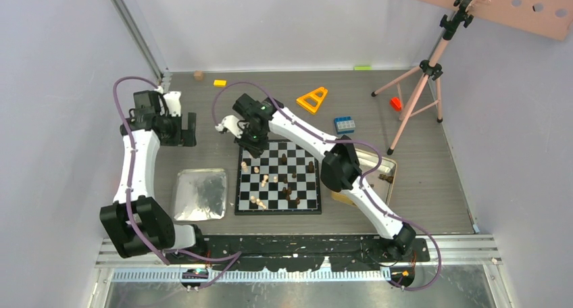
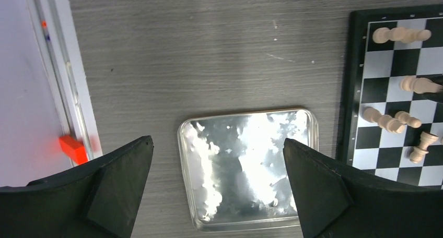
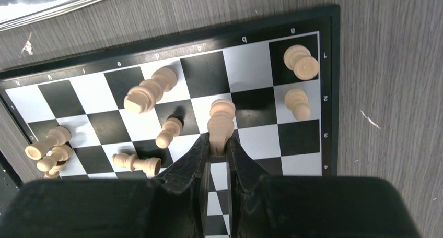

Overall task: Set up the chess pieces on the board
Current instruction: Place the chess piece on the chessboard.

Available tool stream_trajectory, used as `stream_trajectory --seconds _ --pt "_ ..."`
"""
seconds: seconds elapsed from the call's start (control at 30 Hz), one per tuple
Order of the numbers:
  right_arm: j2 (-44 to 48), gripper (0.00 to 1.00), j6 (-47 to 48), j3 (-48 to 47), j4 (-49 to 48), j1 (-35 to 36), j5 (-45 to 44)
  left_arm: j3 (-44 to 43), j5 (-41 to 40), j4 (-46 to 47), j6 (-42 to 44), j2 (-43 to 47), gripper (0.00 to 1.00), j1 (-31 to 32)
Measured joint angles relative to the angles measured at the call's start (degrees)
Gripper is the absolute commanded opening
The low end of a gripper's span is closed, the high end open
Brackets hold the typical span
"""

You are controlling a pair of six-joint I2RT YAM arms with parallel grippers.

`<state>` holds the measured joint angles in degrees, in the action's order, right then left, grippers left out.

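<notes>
The board [image 1: 307,203] lies mid-table with light tan and dark brown chess pieces [image 1: 265,181] scattered on it, several of them toppled. My right gripper [image 3: 218,143] hangs over the board's [image 3: 303,139] far-left part, shut on the top of a light tan piece [image 3: 221,120]. Two tan pieces [image 3: 301,63] stand by the board's edge; most others [image 3: 151,90] stand too, and one lies on its side. My left gripper [image 2: 217,140] is open and holds nothing, high over the bare table beyond the silver tray [image 2: 203,159], with the board [image 2: 381,63] and mostly standing tan pieces [image 2: 401,35] to its right.
The silver tray [image 1: 182,203] sits left of the board. A gold-rimmed tin [image 1: 390,165] lies to the right, partly under my right arm. Behind the board are an orange triangle [image 1: 312,100], a blue brick [image 1: 344,124], a yellow brick [image 1: 219,83] and a pink tripod [image 1: 422,85].
</notes>
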<state>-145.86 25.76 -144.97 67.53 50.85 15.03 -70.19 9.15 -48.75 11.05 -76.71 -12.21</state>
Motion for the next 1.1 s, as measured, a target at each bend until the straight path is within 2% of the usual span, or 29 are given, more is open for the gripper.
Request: stream_trajectory --seconds 0.37,0.6,1.1 --pt "-2.89 0.07 0.04 -3.02 -0.09 1.97 -2.80 1.53 -0.42 -0.17 1.57 1.62 1.00 -7.02" --pt "-3.72 0.07 0.24 -3.63 -0.44 1.97 -4.11 1.53 -0.33 0.55 1.57 -0.92 1.00 -11.58" --pt "-4.59 0.24 1.55 -4.63 -2.54 1.92 -6.08 1.53 0.15 1.77 1.64 -2.36 1.00 -12.57"
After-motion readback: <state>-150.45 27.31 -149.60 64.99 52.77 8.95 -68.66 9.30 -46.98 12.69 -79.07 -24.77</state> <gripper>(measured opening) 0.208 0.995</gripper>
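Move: At the far-left of the board, the light chess piece held in the right hand hangs over the second file. Its square, b1, lies about 2 cm ahead, 2 cm left and 6 cm below that hand. The corner piece stands roughly 5 cm ahead and 2 cm left; the corner pawn 5 cm ahead, 1 cm right; the tall piece 5 cm back, 2 cm left. From the left hand, b1 is some 19 cm right, 2 cm ahead, 16 cm down. Lowering the upright light piece about 2 cm while easing it just over 1 cm left, the right hand then stays low and creeps roughly 1.5 cm forward onto b1, beside the corner piece, tilting its fingertips slightly forward and keeping its pinch. The open, empty left hand swings about 7 cm left, away from the board, turning some 10 degrees counter-clockwise and drifting a little back and down. ##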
